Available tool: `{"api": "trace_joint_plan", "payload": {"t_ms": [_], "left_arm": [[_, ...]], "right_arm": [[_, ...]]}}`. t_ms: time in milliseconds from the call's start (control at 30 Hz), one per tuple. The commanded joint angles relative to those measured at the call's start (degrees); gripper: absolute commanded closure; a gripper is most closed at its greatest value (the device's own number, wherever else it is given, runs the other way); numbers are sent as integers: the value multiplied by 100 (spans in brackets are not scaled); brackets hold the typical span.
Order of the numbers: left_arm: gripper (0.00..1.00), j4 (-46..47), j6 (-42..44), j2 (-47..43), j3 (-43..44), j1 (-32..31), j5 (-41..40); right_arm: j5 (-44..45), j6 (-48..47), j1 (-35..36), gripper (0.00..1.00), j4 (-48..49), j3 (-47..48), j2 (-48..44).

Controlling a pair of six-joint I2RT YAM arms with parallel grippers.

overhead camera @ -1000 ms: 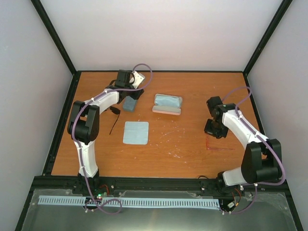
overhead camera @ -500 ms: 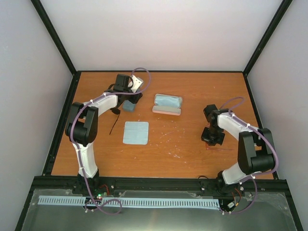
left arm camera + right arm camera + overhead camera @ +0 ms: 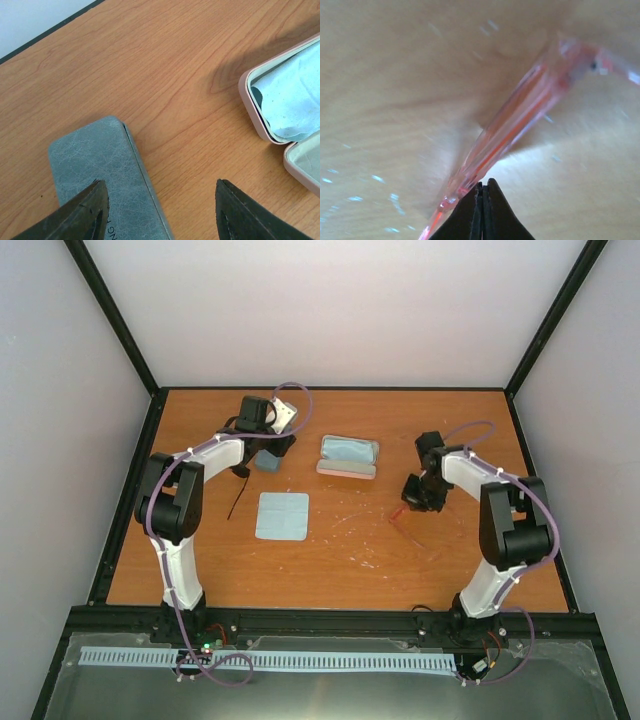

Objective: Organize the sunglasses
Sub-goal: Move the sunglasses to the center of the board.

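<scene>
The pink-red sunglasses (image 3: 520,120) hang blurred above the table, and my right gripper (image 3: 482,187) is shut on their edge. From above, that gripper (image 3: 407,503) is right of centre, with the thin red arms (image 3: 415,532) trailing toward me. The black sunglasses (image 3: 238,472) lie at the left, partly hidden under my left arm, one thin arm pointing toward me. My left gripper (image 3: 160,200) stands open over the closed blue-grey case (image 3: 95,165). One finger is above the lid and the other above bare wood.
An open pink case (image 3: 347,469) with a light-blue cloth (image 3: 295,95) inside lies at the centre back, just right of the blue-grey case (image 3: 267,460). A second square light-blue cloth (image 3: 282,515) lies flat near the middle. Black frame rails (image 3: 130,490) border the wooden table.
My right gripper has carried the pink-red sunglasses left and toward the back, nearer the pink case. The left gripper has barely shifted over the blue-grey case.
</scene>
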Motion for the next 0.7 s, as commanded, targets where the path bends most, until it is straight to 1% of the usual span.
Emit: {"api": "trace_joint_plan", "payload": {"t_ms": [0,100,167,267,367,400,433,533,600,667], "left_arm": [[41,129,-81,-285,-23,45,-20],[41,146,-46,-301,-58,45,-73],[41,134,-27,-311,-84,46,-107],[41,140,-7,-350,-169,54,-140],[41,131,15,-371,-236,78,-128],[41,123,32,-372,-246,92,-123],[41,121,61,-366,-253,109,-111],[41,95,222,-355,-237,148,-2],[41,45,382,-344,-168,172,36],[41,-43,520,-308,-69,212,99]], "right_arm": [[-544,-185,-31,94,427,575,447],[-728,-403,-18,89,322,1028,693],[-680,-626,26,84,104,1295,645],[-392,-1088,40,78,-236,1492,295],[-81,-1875,40,69,-259,1465,-170],[18,-2172,40,62,-202,1431,-306],[108,-2495,40,59,-129,1427,-431],[225,-3814,40,55,246,1356,-673],[0,-4843,57,50,499,1262,-788],[6,-5920,83,48,632,1196,-855]]}}
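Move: The red sunglasses' front frame lies right by the right hand's shut fingertips, its middle about 2 cm ahead, 3 cm left and a little lower. From that hand the open pink case is roughly 15 cm ahead and 21 cm left, the pale cloth some 40 cm left and 3 cm back. From the left hand, the red sunglasses' front is about 36 cm right, 15 cm back and 9 cm below. Right fingertips push the red sunglasses forward, travelling about 7 cm, then rise some 11 cm, opening and twisting counter-clockwise. ##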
